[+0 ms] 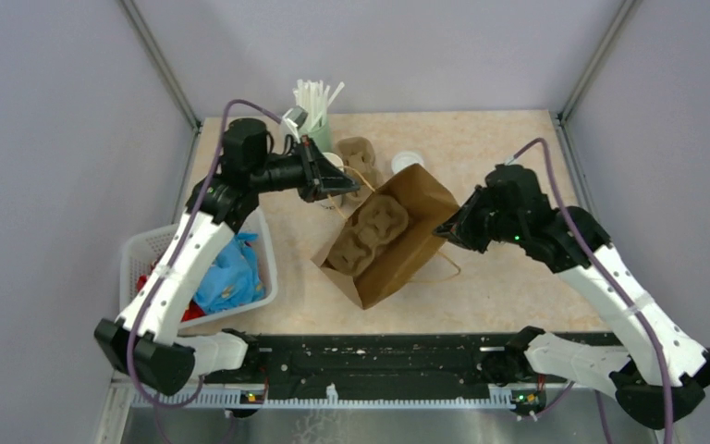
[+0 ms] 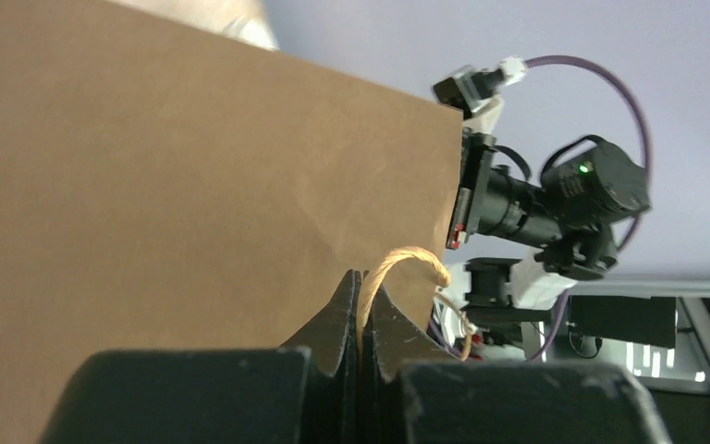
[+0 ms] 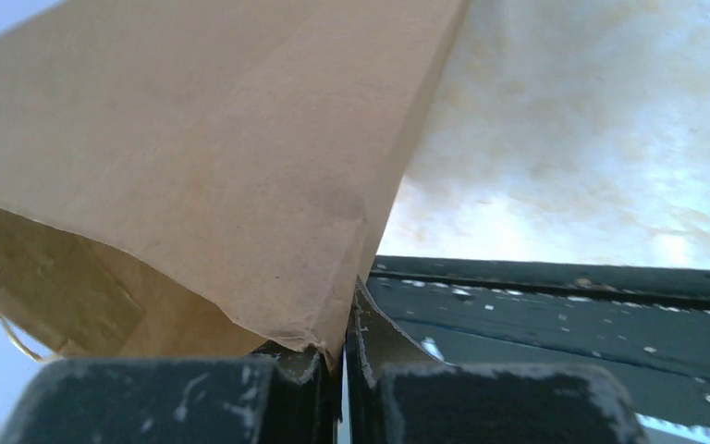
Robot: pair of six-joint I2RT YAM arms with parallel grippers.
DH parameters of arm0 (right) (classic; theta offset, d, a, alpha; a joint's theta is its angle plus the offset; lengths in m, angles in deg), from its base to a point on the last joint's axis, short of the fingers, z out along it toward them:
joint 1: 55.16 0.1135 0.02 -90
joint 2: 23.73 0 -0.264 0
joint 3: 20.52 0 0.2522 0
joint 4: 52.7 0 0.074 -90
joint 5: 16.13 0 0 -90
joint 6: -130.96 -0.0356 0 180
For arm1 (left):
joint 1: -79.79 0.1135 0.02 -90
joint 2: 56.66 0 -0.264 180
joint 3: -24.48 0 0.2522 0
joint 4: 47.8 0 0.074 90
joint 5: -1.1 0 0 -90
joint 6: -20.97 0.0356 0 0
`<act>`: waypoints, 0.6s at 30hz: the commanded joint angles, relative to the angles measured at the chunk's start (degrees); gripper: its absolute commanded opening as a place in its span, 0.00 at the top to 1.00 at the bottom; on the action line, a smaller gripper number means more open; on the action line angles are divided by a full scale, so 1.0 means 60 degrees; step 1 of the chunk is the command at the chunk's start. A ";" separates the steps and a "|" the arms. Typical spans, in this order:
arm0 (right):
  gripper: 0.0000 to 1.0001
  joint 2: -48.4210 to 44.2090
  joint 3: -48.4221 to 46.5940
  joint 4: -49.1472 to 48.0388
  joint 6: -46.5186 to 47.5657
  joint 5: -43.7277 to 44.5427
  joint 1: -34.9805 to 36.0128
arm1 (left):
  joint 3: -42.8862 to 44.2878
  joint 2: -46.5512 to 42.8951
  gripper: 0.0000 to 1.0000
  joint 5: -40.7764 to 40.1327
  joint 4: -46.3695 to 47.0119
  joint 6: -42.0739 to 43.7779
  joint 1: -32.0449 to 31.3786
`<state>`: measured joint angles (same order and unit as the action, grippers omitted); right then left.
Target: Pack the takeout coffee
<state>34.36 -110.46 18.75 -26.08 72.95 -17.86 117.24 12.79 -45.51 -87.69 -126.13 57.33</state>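
The takeout coffee point(image 1: 407, 161) shows its white lid on the table just behind a brown paper bag point(image 1: 421, 199). The bag stands open in the middle with a pulp cup carrier point(image 1: 370, 231) inside it. My left gripper point(image 1: 335, 181) is at the bag's back left and is shut on the bag's twine handle point(image 2: 413, 256), which runs between the fingertips point(image 2: 345, 305). On the bag's right side, my right gripper point(image 1: 444, 229) is shut on the bag's paper edge point(image 3: 333, 324). In the left wrist view the bag's wall point(image 2: 194, 185) fills the left part of the frame.
A cup of white straws point(image 1: 314, 106) stands at the back, with another brown pulp piece point(image 1: 356, 153) beside it. A white basket point(image 1: 148, 250) holding blue and red items sits at the left edge. The black rail point(image 1: 379, 356) runs along the near edge.
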 commanded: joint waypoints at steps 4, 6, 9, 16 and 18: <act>1.00 0.0513 -0.0520 -0.1397 0.2401 -0.0134 -0.0091 | 0.2023 0.0585 1.00 0.0945 0.1446 0.1105 -0.0056; 1.00 0.0687 -0.1024 -0.1298 0.2889 0.0005 -0.0144 | 0.1972 0.0470 1.00 0.1168 0.2348 0.0927 -0.0065; 1.00 0.0948 -0.1694 -0.1148 0.3103 -0.0167 -0.0144 | 0.1833 0.0361 1.00 0.1270 0.2903 0.0496 -0.0078; 1.00 -0.0103 0.0191 -0.3660 0.4618 -0.0488 -0.0149 | 0.0251 -0.0390 1.00 0.1215 0.3406 0.0225 -0.0140; 1.00 -0.0456 0.0827 -0.4314 0.5022 -0.0164 -0.0146 | 0.0080 -0.0528 1.00 0.1211 0.3696 0.0298 -0.0220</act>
<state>35.78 -111.51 3.60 -3.75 70.94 -18.23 120.85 10.01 -39.63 -71.32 -123.59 56.72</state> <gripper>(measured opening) 0.004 0.014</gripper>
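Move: The cup carrier lies inside the paper bag, whose handle is already pinched in the left hand; it is about 7 cm back, 3 cm right and 15 cm below that hand. The right hand still grips the bag's rim, with the carrier some 17 cm to its left, 2 cm back and 6 cm lower. From the left hand, the second carrier on the table is roughly 22 cm ahead and 1 cm right, the white lids 20 cm ahead and 13 cm right, both about 33 cm below. Both hands jog the bag down and up again: the left, keeping its pinch on the handle, dips about 3 cm and goes slightly forward, then sweeps up some 12 cm while drawing back, rolling about 25 degrees. The right, still pinching the rim, dips a little, then lifts to finish about 4 cm higher and 3 cm farther forward, its fingers tilting up towards level and turning slightly counter-clockwise. ##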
